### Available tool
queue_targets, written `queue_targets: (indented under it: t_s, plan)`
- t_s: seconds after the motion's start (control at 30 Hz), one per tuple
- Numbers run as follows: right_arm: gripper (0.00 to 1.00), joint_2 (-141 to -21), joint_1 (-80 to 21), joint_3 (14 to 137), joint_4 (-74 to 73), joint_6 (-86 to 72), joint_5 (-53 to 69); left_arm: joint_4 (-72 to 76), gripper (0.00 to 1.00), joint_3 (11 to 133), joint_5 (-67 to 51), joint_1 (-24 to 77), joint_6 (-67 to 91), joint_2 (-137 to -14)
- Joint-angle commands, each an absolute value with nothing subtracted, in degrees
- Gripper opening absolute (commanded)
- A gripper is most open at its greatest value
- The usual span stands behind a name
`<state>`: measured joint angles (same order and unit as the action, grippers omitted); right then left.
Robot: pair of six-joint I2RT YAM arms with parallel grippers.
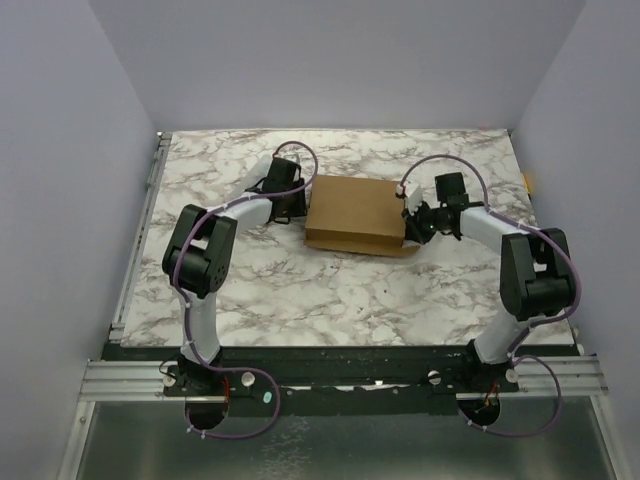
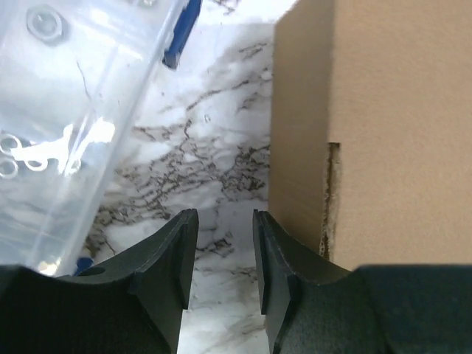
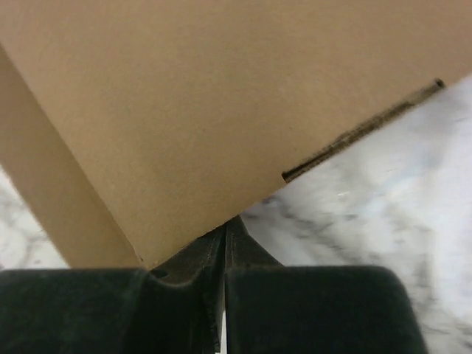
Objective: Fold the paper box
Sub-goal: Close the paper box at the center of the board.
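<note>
The paper box (image 1: 352, 214) is a closed-looking brown cardboard block in the middle of the marble table. My left gripper (image 1: 298, 206) is at its left side. In the left wrist view this gripper (image 2: 225, 215) is open over bare marble, with the paper box wall (image 2: 383, 125) just right of the right finger (image 2: 276, 265). My right gripper (image 1: 408, 230) is at the box's near right corner. In the right wrist view this gripper (image 3: 226, 223) is shut, its tips tucked under the lower edge of the paper box (image 3: 206, 103), where a dark slit (image 3: 361, 133) shows.
A clear plastic compartment case (image 2: 74, 110) with small metal parts lies just left of my left gripper. White walls enclose the marble table (image 1: 330, 290) on three sides. The arm bases stand on the rail (image 1: 330, 375) at the near edge.
</note>
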<state>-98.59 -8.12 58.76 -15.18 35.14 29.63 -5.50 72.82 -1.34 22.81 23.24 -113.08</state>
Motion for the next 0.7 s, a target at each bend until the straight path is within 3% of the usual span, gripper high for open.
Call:
queue_targets:
  t_s: [0.0, 0.27, 0.43, 0.5, 0.57, 0.67]
  plan:
    - [0.07, -94.9, -12.1, 53.2, -21.3, 31.8, 36.1, -11.0, 0.44, 79.1, -5.5, 23.8, 17.1, -116.2]
    - [0.2, -77.9, -11.5, 45.1, -25.6, 34.3, 32.2, -15.5, 0.45, 90.0, -4.6, 22.6, 12.9, -117.3]
    - [0.39, -75.0, -5.8, 48.9, -25.7, 36.8, 32.1, -15.5, 0.51, 89.1, -0.5, 20.7, 10.3, -109.7]
    - [0.47, -77.2, -2.1, 52.3, -24.7, 37.5, 33.8, -15.4, 0.59, 85.7, -0.6, 19.8, 9.2, -104.8]
    - [0.62, -81.4, 1.8, 57.0, -23.1, 35.9, 37.6, -12.9, 0.69, 79.1, -3.2, 18.4, 12.0, -98.6]
    - [0.75, -91.8, 5.0, 68.3, -25.3, 32.4, 45.7, -4.9, 0.97, 63.8, -15.4, 15.0, 22.8, -88.0]
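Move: The closed-up paper box lies between the hands, its middle some 10 cm to the right of the left hand and 1 cm farther out, at about fingertip height; the parts organizer is about 7 cm left and 6 cm ahead of that hand. From the right hand, at the box's near right corner, the box's middle is roughly 7 cm ahead and 10 cm left, and the middle of the front flap about 9 cm left and 2 cm back. The box's right side is left behind as the shut right fingers, starting against its near corner, sweep back about 11 cm and dip slightly, then rise some 10 cm while swinging forward and right, opening wide. Beside the left wall, the left hand slides forward about 5 cm and slightly right, then lifts to 12 cm above its start, edging left away from the box as its fingers open. ##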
